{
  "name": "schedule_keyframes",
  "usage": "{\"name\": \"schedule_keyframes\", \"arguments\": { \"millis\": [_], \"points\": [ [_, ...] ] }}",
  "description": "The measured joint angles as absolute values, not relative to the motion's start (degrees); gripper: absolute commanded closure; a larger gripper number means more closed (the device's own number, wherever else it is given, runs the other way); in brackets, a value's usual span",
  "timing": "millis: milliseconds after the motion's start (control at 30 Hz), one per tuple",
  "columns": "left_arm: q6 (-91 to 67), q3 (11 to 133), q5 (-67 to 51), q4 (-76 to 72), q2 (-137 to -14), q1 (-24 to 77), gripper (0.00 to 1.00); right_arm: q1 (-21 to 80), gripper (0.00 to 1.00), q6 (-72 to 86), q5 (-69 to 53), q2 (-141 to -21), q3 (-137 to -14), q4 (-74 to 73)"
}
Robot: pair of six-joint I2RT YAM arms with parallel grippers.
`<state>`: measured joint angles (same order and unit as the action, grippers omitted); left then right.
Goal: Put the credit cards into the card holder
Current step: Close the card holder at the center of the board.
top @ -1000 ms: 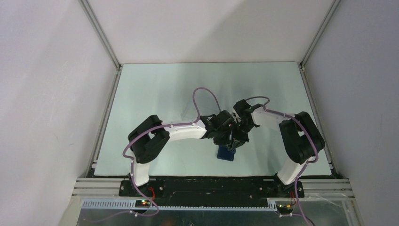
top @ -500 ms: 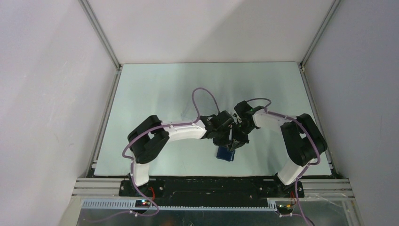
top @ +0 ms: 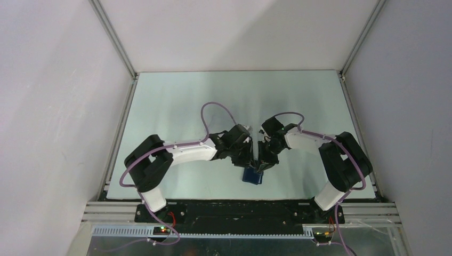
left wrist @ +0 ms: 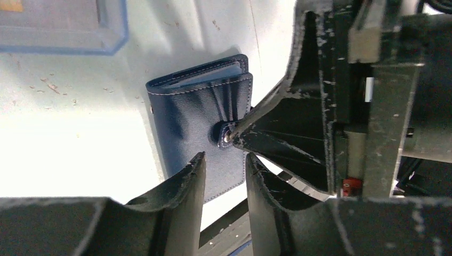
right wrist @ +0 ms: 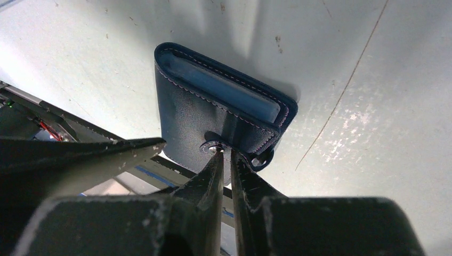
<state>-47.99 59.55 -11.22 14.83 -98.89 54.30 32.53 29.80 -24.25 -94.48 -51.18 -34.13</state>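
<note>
The card holder (top: 251, 176) is a small navy wallet, folded shut, close to the table's front edge. Its snap tab (right wrist: 213, 148) faces the right wrist camera, and lighter blue layers (right wrist: 229, 92) show along its top edge. My right gripper (right wrist: 227, 156) is nearly closed, with its tips pinching the tab at the snap. My left gripper (left wrist: 224, 158) hovers just over the card holder (left wrist: 194, 120), open, with nothing between its fingers. A pale flat rectangle with a bluish rim (left wrist: 58, 26) lies beyond the card holder; it looks like a clear plastic box.
The table's front edge and a dark rail (top: 240, 205) run just below the card holder. The pale green tabletop (top: 234, 96) stretches behind both arms, with white walls on three sides. In the right wrist view the left gripper's finger (right wrist: 80, 154) crosses at the left.
The left gripper has opened, and the left arm has drawn back to the left. The right gripper stays at the snap tab.
</note>
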Motion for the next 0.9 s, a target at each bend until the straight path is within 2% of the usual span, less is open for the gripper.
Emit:
{"name": "schedule_keyframes", "arguments": {
  "millis": [100,433,567,700,900],
  "points": [
    [-48.05,57.45,-13.15,12.40,-98.80,53.32,0.68,32.51,0.85,29.76,-24.38,-94.48,-51.18,-34.11],
    [-50.83,51.62,-20.01,0.19,-100.66,51.99,0.70,32.01,0.84,29.30,-25.26,-94.48,-50.98,-33.87],
    [-51.09,51.62,-21.19,-1.45,-101.91,51.92,0.80,31.88,0.84,28.82,-25.47,-94.48,-50.89,-33.76],
    [-51.27,51.62,-21.69,-2.20,-102.91,51.62,0.99,31.77,0.84,28.69,-25.76,-94.48,-50.85,-33.69],
    [-51.48,51.62,-21.56,-2.48,-103.00,51.57,1.00,31.62,0.83,28.67,-25.96,-94.43,-50.76,-33.61]
  ]
}}
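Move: The snap on the card holder's strap lies about 3 cm below my left hand, some 1 cm back and 1 cm to the right. The card holder's own middle is roughly 1 cm back, 1 cm to the left and 4 cm below that hand, and the clear box is about 16 cm ahead and 9 cm to the left. From my right hand the snap is about 1 cm to the left, level fore and aft, and 2 cm below. I sink my left hand about 2.5 cm onto the snap of the folded card holder, easing a little left at first and then some 1.5 cm right, as its fingers tilt about 10 degrees flatter to the right. The half-open fingers shut fully, their tips meeting the snap beside my right fingertips; my right hand stays in place, nearly closed. ##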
